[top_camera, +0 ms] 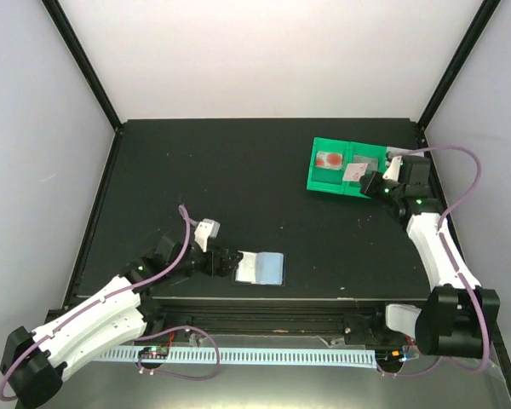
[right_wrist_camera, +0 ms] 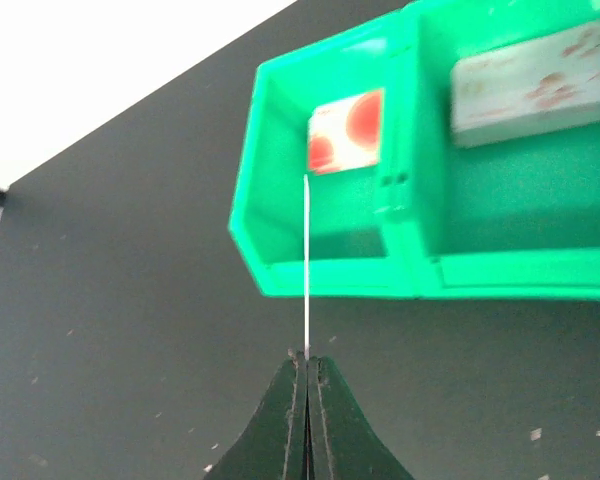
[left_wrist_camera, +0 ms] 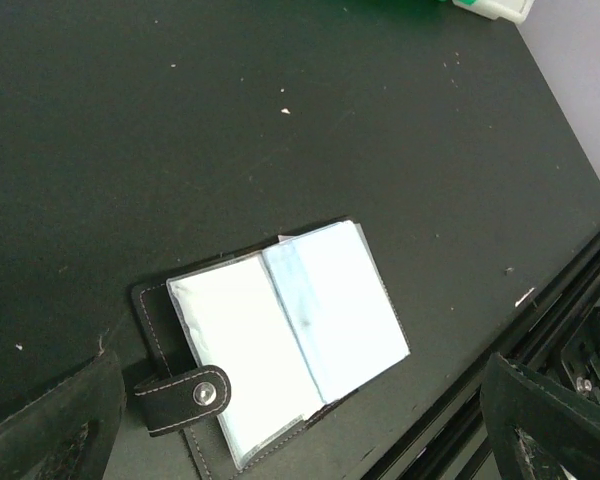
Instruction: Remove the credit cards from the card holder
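The card holder (top_camera: 261, 267) (left_wrist_camera: 280, 340) lies open on the black table near the front edge. Its whitish and pale blue inner panels face up and its snap strap (left_wrist_camera: 180, 398) is folded over the left panel. My left gripper (top_camera: 224, 260) (left_wrist_camera: 300, 360) hovers open just left of it, with one finger on each side in the wrist view and nothing held. My right gripper (top_camera: 373, 183) (right_wrist_camera: 307, 362) is shut on a thin whitish credit card (right_wrist_camera: 307, 260), seen edge-on. It holds the card at the near rim of the green tray (right_wrist_camera: 330, 275).
The green tray (top_camera: 324, 183) stands at the back right. A red-circled card (right_wrist_camera: 346, 132) (top_camera: 330, 159) lies in one compartment and a whitish card (right_wrist_camera: 530, 80) in the one beside it. Black frame rails (left_wrist_camera: 540, 330) run along the table's front edge.
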`<state>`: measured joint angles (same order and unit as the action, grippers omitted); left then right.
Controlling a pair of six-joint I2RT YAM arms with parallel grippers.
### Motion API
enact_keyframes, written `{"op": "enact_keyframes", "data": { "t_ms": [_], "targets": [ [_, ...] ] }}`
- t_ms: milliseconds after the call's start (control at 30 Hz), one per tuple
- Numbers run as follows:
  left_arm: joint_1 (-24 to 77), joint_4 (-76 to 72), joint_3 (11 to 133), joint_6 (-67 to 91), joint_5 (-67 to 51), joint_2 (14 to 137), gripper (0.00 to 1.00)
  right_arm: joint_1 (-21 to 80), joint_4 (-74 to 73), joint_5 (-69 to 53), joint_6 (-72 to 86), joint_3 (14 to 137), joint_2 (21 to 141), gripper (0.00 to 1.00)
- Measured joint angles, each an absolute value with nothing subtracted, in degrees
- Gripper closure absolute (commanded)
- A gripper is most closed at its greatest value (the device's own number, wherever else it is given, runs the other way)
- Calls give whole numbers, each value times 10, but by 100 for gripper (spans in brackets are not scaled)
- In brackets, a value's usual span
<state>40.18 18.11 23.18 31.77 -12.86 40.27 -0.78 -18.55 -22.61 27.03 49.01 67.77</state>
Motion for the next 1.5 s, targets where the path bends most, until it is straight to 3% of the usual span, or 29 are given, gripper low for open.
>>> {"op": "enact_keyframes", "data": {
  "t_ms": [300,767,1500],
  "targets": [
    [402,175,208,312,-130,391,1,-94,-212,-203,208,583,774,99],
    [402,152,199,327,-115,375,1,-103,-223,-205,156,698,960,99],
    [402,148,219,353,-92,427,1,-113,-286,-273,123,883,1142,99]
  ]
}}
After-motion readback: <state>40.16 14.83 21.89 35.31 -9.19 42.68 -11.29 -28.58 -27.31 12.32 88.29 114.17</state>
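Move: The card pinched in the right fingers is bound for the middle green compartment, the one with the VIP card lying in it, roughly 18 cm ahead, 8 cm to the right and 17 cm below. At about the same depth, the left green compartment with the red-dotted card lies some 19 cm ahead and 4 cm left; the white tray lies about 15 cm ahead and 19 cm right. From the left hand, the middle compartment is roughly 35 cm ahead, 40 cm right and 11 cm lower. The card, still pinched in the shut right fingers, is carried about 15 cm forward towards the middle green compartment. The sideways part, some 8 cm to the right, comes almost wholly at the start; after that the right hand goes on forward and sinks about 8 cm in stages, the wrist tipping down some 10 degrees. ##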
